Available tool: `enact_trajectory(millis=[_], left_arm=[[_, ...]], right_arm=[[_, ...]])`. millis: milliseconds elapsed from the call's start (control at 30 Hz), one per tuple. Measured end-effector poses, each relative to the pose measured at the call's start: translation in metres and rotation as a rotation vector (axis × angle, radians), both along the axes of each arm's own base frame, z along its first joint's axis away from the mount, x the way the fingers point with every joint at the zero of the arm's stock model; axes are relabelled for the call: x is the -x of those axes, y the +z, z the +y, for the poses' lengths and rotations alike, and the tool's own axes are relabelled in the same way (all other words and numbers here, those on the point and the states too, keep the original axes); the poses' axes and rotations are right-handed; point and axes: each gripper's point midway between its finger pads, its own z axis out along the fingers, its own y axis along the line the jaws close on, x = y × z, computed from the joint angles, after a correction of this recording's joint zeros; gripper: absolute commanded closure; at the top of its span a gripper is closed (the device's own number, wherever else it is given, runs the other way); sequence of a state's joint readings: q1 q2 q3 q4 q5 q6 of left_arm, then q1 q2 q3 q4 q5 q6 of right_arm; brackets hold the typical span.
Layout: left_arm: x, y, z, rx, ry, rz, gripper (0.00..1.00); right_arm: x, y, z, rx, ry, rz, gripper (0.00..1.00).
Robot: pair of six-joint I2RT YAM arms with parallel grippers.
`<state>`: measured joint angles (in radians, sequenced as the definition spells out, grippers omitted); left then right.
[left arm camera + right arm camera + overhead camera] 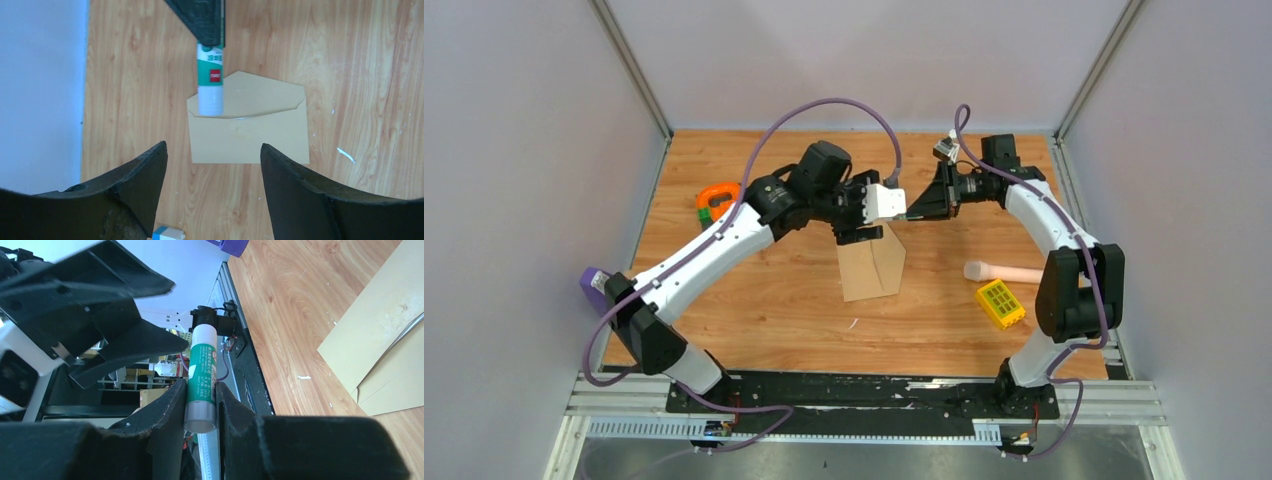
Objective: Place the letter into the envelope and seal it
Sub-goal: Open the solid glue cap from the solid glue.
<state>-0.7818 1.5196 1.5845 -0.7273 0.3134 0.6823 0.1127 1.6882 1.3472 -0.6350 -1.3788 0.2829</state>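
Observation:
The tan envelope point(871, 265) lies flat mid-table with its pointed flap open point(249, 135); its edge also shows in the right wrist view point(380, 340). The letter shows only as a thin edge in the envelope's opening. My right gripper point(201, 384) is shut on a green-and-white glue stick point(202, 370), held in the air above the envelope's flap point(210, 85), white end towards the left arm. My left gripper point(212, 145) is open with nothing between its fingers and hovers over the envelope point(864, 232), close to the stick's free end. The right gripper point(921, 205) faces it.
An orange-and-green object point(716, 203) lies at the far left and a purple one point(594, 285) at the left edge. A pale pink cylinder point(1004, 271) and a yellow block point(1000, 304) lie at the right. A small blue-and-white piece point(168, 233) lies near the envelope.

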Motion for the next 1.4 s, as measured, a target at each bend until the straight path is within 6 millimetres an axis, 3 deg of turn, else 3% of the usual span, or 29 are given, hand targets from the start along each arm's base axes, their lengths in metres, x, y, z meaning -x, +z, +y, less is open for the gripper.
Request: enact_trajectory(millis=[233, 433, 667, 833, 933, 1167, 1400], left_arm=[[0.010, -0.037, -0.017, -0.094, -0.031, 0.034, 0.38], [0.009, -0.046, -0.025, -0.090, -0.004, 0.042, 0.47], [0.005, -0.058, -0.030, 0.019, 0.060, 0.165, 0.37], [-0.013, -0.050, -0.025, 0.219, 0.126, 0.359, 0.34], [-0.022, -0.043, -0.021, 0.322, 0.149, 0.459, 0.35], [0.006, -0.017, -0.053, 0.494, 0.012, 0.697, 0.42], [0.028, -0.022, -0.064, 0.528, -0.049, 0.818, 0.50]], right_arm=[[0.001, -0.005, 0.000, -0.010, 0.000, 0.026, 1.00], [0.005, -0.012, 0.000, -0.026, 0.008, 0.049, 1.00], [0.009, -0.009, -0.004, -0.078, 0.035, 0.048, 1.00], [0.004, -0.005, -0.017, -0.111, 0.022, 0.026, 1.00], [0.005, -0.013, -0.022, -0.117, 0.010, 0.026, 1.00], [0.021, -0.023, -0.023, -0.125, 0.008, 0.044, 1.00], [0.024, -0.006, -0.024, -0.141, 0.023, -0.036, 1.00]])
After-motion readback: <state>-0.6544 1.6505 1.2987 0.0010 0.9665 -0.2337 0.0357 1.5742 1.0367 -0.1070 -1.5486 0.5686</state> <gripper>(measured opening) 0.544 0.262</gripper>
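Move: The glue stick's cap points at the left hand, about 6 cm to its right, 1 cm back and 2 cm below. The cap is some 6 cm left of the right hand, which already grips the stick's other end, level in reach and 1 cm lower. The envelope lies roughly 3 cm right of the left hand, 4 cm back and 23 cm down; the pink microphone is about 22 cm right of the right hand, 5 cm back and 21 cm down. The glue stick's cap comes between the left fingertips: the left hand dips about 5.5 cm while edging right, then rises and swings rightward, first forward, then back, while its wrist turns over 50 degrees until the fingers point right, nearly level, along the stick. They narrow from wide to about half open. The right hand keeps its grip, easing about 2 cm back and 2.5 cm right. ##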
